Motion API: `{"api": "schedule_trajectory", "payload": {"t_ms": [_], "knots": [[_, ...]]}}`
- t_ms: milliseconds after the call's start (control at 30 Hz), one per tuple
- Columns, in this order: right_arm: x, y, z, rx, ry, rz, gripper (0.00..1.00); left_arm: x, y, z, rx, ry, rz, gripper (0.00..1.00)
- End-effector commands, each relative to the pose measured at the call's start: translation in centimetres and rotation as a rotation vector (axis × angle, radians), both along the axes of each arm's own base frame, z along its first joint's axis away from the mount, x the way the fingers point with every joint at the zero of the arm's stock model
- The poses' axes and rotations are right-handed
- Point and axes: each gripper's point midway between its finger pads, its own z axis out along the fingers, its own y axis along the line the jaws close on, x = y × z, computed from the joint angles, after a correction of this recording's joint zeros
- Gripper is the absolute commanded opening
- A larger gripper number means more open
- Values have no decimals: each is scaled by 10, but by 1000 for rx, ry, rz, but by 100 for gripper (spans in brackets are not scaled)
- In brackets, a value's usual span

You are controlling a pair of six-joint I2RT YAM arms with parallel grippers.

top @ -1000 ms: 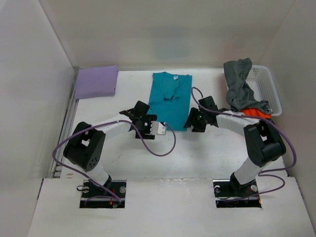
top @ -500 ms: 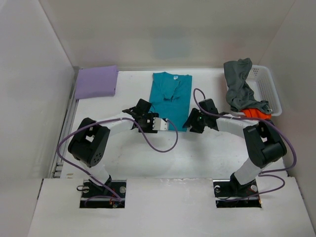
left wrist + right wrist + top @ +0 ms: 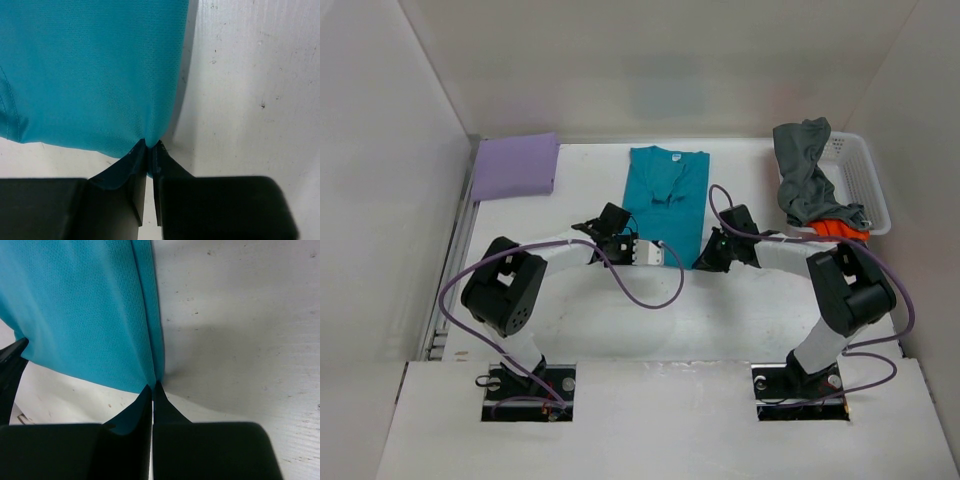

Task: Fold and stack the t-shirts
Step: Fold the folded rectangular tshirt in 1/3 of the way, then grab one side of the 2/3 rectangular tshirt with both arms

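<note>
The teal t-shirt [image 3: 665, 195] lies flat in the middle of the table, folded narrow, collar at the far end. My left gripper [image 3: 632, 248] is shut on its near left corner; the cloth [image 3: 95, 75] is pinched between the fingertips [image 3: 150, 147]. At the near right corner, my right gripper [image 3: 705, 258] is shut on the hem [image 3: 90, 305], which runs into its closed tips [image 3: 152, 386]. A folded lavender t-shirt [image 3: 515, 165] rests at the far left. The dark grey t-shirt [image 3: 805, 175] hangs over the basket, with the orange t-shirt [image 3: 840, 228] under it.
A white mesh basket [image 3: 865, 180] stands at the far right against the wall. White walls enclose the table on the left, back and right. Purple cables loop from both wrists over the table [image 3: 650, 320] near the shirt's hem.
Both grippers have gone from open to shut on the teal shirt's near corners. Both wrists have shifted slightly toward the near edge.
</note>
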Motion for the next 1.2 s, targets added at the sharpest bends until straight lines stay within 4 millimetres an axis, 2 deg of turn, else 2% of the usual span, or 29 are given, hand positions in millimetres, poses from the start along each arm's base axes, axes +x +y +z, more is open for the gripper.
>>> {"api": "schedule_trajectory", "payload": {"t_ms": [0, 167, 233, 300, 433, 567, 633, 700, 800, 900, 1067, 1167], "knots": [[-2, 4, 5, 14, -14, 13, 0, -22, 7, -11, 11, 81, 36, 4], [-27, 13, 23, 36, -35, 59, 0, -49, 13, 2, 21, 100, 38, 2], [-48, 16, 29, 32, -34, 88, 0, -63, 15, 8, 32, 117, 36, 1], [-71, 17, 34, 28, -31, 117, 0, -85, 19, 19, 52, 140, 26, 1], [-136, 20, 51, 21, -12, 193, 0, -144, 31, 45, 102, 184, -28, 1], [-206, 19, 85, 58, 24, 240, 0, -217, 47, 84, 160, 280, -108, 3], [-231, 19, 111, 98, 31, 244, 0, -246, 49, 110, 163, 335, -146, 3], [-245, 18, 135, 106, 19, 248, 0, -258, 42, 139, 124, 398, -121, 3], [-249, 18, 154, 71, -10, 267, 0, -247, 22, 174, 9, 452, -55, 5], [-228, 19, 157, 36, -54, 257, 0, -212, 10, 184, -71, 480, 47, 5], [-186, 11, 144, 38, -78, 205, 0, -155, -3, 171, -133, 494, 167, 7], [-175, 7, 135, 57, -58, 185, 0, -135, -15, 154, -127, 479, 169, 7]]}}
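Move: My two hands pinch the near corners of the teal t-shirt, whose middle lies about 14 cm ahead and 8 cm right of my left hand, and 15 cm ahead and 6 cm left of my right. The near table edge that I swing it towards is some 24 cm straight back of either hand. The purple t-shirt lies roughly 25 cm ahead and 27 cm left of my left hand; the basket's middle is about 22 cm ahead and 29 cm right of my right. Keeping both corners pinched, I sweep both hands back together some 24 cm towards my base and the near table edge, lifting quickly to 16-18 cm up, then swing them forward again about 8 cm as they begin to sink. My left wrist tips its fingertips back under me by about 30 degrees; my right turns counter-clockwise on the pull and mostly back after. ##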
